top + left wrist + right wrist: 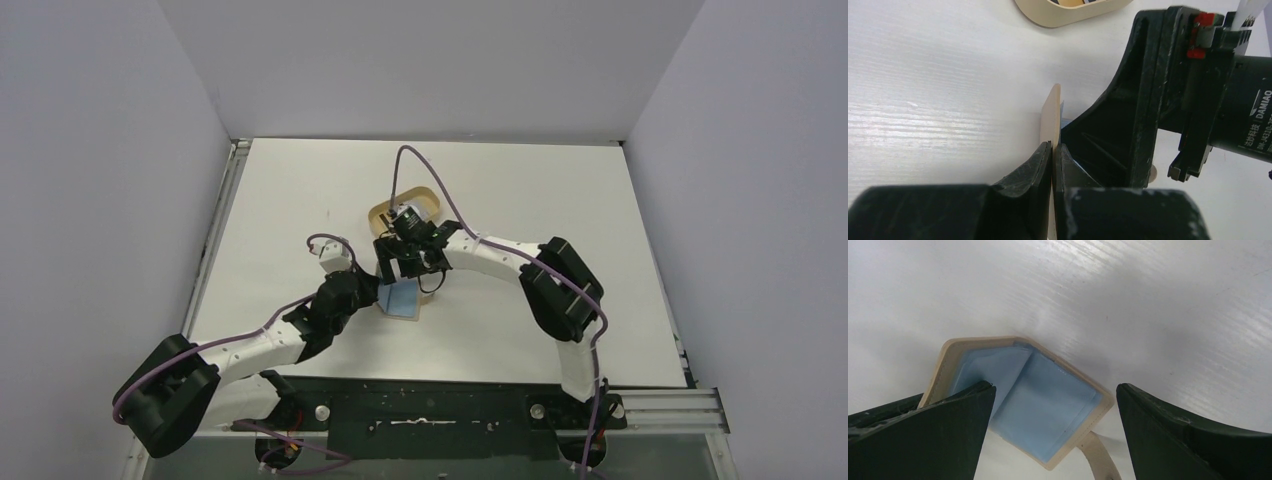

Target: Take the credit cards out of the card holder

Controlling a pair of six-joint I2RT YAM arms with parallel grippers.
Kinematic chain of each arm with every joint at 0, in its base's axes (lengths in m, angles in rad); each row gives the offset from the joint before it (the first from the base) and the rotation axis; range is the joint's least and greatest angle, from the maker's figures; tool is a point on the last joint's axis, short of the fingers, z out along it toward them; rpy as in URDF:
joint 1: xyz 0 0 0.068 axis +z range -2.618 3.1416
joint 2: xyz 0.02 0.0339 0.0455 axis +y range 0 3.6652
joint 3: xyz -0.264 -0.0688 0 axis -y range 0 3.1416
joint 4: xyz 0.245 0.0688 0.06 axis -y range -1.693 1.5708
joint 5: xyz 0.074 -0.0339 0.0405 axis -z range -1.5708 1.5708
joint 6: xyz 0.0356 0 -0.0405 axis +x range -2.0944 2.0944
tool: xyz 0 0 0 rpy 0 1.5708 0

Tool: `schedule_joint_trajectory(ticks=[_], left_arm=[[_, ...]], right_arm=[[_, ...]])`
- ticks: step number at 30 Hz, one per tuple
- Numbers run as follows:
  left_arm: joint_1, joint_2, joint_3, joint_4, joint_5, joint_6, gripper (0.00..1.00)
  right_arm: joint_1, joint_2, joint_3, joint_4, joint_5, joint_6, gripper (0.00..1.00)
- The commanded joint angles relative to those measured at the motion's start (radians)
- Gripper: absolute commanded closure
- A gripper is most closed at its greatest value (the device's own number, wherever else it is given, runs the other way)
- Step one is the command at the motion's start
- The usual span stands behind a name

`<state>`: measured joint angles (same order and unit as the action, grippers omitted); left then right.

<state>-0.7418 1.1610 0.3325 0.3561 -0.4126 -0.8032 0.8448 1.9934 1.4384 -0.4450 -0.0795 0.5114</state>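
The card holder lies open on the white table, tan outside and light blue inside. The right wrist view shows its blue pockets and its snap tab; no card shows in them. My left gripper is shut on the holder's tan flap, which stands on edge between the jaws. My right gripper hovers just above the holder, open and empty. I cannot make out the credit cards clearly in any view.
The oval tan wooden tray sits just behind the right wrist, partly hidden by it. Its rim shows at the top of the left wrist view, with something yellowish and dark inside. The right arm's wrist is close to my left fingers.
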Motion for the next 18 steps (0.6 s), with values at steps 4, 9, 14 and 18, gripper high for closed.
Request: schedule_joint_trajectory(ticks=[4, 9, 14, 18], left_arm=[[0.001, -0.019, 0.002, 0.101, -0.001, 0.002, 1.00], [0.002, -0.036, -0.007, 0.102, -0.009, 0.006, 1.00], [0.009, -0.041, -0.019, 0.107, -0.005, 0.006, 1.00], [0.029, -0.032, -0.036, 0.132, 0.028, -0.003, 1.00]], right_arm=[[0.056, 0.015, 0.071, -0.078, 0.110, -0.075, 0.02], [0.055, -0.025, 0.030, -0.125, 0.168, -0.119, 0.02], [0.031, -0.084, -0.045, -0.120, 0.171, -0.139, 0.02], [-0.006, -0.196, -0.176, 0.012, 0.075, -0.138, 0.03]])
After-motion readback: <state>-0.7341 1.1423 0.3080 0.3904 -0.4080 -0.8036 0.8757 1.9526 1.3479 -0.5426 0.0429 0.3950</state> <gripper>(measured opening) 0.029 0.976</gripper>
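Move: The card holder lies open, its right half with the blue pocket flat on the table. That half's middle is about 3 cm back, 1 cm right and 4 cm below the right hand. The raised left half stands some 3 cm left of this hand, level with it fore and aft and 1 cm lower. The strap is 6 cm right and 3 cm back, 4 cm down, and the card tray 13 cm ahead, 1 cm right. From the left hand, pinching the raised half, the flat half is about 6 cm right, 3 cm back and 6 cm down. Across the flat blue half of the card holder, the right hand draws about 5 cm to the right, also sinking and coming back some 2.5 cm each, away from the raised half and towards the strap side. It starts slowly, then quickens, tilting about 10 degrees so the wide-open fingers point more steeply down, the left-hand fingertip ending over the blue pocket. The left hand stays put, keeping its pinch on the raised half. ##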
